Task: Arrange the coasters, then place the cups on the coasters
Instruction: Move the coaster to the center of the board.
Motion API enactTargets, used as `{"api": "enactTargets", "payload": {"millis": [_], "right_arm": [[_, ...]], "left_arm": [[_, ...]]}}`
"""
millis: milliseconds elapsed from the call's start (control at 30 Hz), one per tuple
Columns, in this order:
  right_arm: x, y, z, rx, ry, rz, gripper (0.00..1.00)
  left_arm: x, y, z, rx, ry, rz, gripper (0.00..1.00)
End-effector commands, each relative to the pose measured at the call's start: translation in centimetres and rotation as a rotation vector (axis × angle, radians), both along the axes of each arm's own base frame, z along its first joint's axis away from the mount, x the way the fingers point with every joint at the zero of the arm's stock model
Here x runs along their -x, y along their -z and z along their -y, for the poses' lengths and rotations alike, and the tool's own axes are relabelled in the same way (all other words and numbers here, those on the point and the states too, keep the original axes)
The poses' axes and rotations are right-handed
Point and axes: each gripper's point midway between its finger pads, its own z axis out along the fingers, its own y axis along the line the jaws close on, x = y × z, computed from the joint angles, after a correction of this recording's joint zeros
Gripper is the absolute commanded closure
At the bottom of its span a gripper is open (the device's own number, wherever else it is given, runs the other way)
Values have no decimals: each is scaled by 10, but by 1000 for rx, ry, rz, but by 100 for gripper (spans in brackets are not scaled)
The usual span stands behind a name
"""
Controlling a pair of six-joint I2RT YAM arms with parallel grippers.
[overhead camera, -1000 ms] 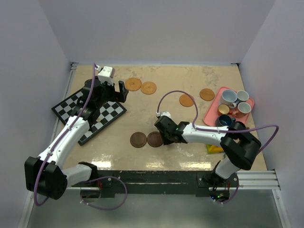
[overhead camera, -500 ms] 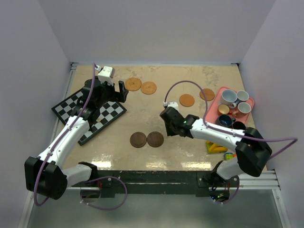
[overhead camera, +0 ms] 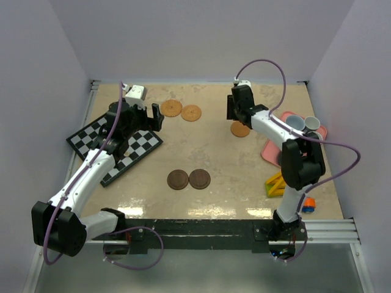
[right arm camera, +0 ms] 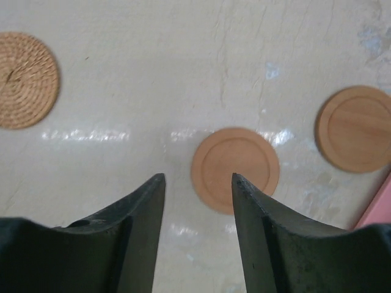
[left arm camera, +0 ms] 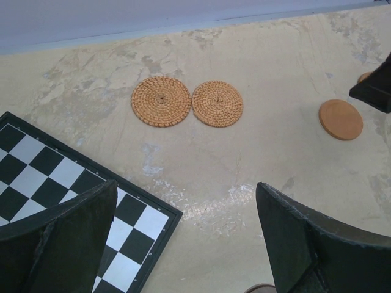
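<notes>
Two woven orange-tan coasters [overhead camera: 171,108] [overhead camera: 191,113] lie side by side at the back, also seen in the left wrist view [left arm camera: 161,101] [left arm camera: 217,103]. Two dark brown coasters [overhead camera: 178,179] [overhead camera: 200,179] sit near the front. A smooth orange coaster [overhead camera: 239,129] [right arm camera: 235,170] lies just beyond my right gripper [overhead camera: 234,112] [right arm camera: 197,177], which hovers open and empty. Another smooth coaster [right arm camera: 356,128] lies to its right. White cups [overhead camera: 295,123] [overhead camera: 312,123] stand on the pink tray [overhead camera: 270,151]; my right arm hides the other cups. My left gripper [overhead camera: 156,116] [left arm camera: 186,186] is open and empty beside the woven pair.
An open chessboard [overhead camera: 116,143] [left arm camera: 61,183] lies under my left arm. A yellow object [overhead camera: 276,183] and a small orange-and-blue cylinder [overhead camera: 308,204] sit at the front right. Walls close the table on three sides.
My right arm swung from beside the dark brown coasters to the back, over the smooth orange coaster, and its jaws opened wider. The left arm stayed still.
</notes>
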Motion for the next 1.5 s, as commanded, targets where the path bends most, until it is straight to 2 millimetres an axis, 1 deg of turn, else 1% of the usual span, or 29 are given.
{"api": "enactTargets", "payload": {"millis": [0, 33, 100, 133, 167, 300, 333, 533, 667, 867, 967, 1000, 1100, 1200, 1233, 1300, 1467], "right_arm": [[-49, -10, 19, 33, -5, 64, 45], [-56, -7, 23, 38, -7, 60, 43], [-67, 7, 30, 55, -10, 39, 39], [-71, 10, 33, 64, -14, 35, 32], [-74, 17, 37, 65, -16, 24, 28], [-79, 34, 41, 42, -35, 0, 16], [-80, 39, 41, 39, -38, -7, 14], [-79, 70, 34, 19, -60, -63, 14], [-75, 81, 32, 3, -63, -84, 13], [-65, 92, 40, 13, -20, -107, 11], [-57, 102, 39, 1, -21, -133, 11], [-53, 107, 39, -3, -19, -147, 12], [-43, 110, 41, -11, -6, -160, 12], [-30, 114, 47, -4, 16, -177, 12], [-23, 118, 50, 0, 24, -190, 12], [-14, 119, 54, 8, 36, -197, 12], [8, 127, 53, -15, 29, -227, 13]], "left_arm": [[-3, -11, -2, -10, -10, 45, 0], [-3, -8, -1, -12, -8, 39, 0], [-4, -8, -1, -11, -7, 39, 0], [-4, -7, 0, -11, -2, 34, 0], [-4, -7, 1, -9, 0, 33, 0], [-4, -6, 3, -1, 12, 29, 0], [-4, -6, 4, 0, 13, 29, 0], [-3, -6, 5, 7, 21, 26, 0], [-3, -6, 6, 8, 24, 26, 0], [-2, -8, 9, 19, 37, 27, 0], [-1, -8, 10, 22, 42, 28, 0], [-1, -8, 10, 23, 42, 27, 0], [-1, -9, 10, 26, 43, 28, 0], [0, -10, 11, 29, 48, 32, 0], [0, -10, 13, 30, 53, 31, 0], [1, -10, 13, 31, 56, 33, 0], [2, -11, 16, 36, 64, 34, 0]]}}
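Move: The tan coaster lies on the table about 12 cm below the right hand, some 4 cm to its right and 2 cm ahead. A second wooden coaster is roughly 13 cm to the right of it and 4 cm farther out; the nearer rattan mat lies about 23 cm to the left of it and 9 cm farther out. From the left hand the tan coaster is some 37 cm right, 10 cm ahead and 23 cm below. Right hand opens while moving 6 cm forward and 11 cm down around the tan coaster, then drags it back. ##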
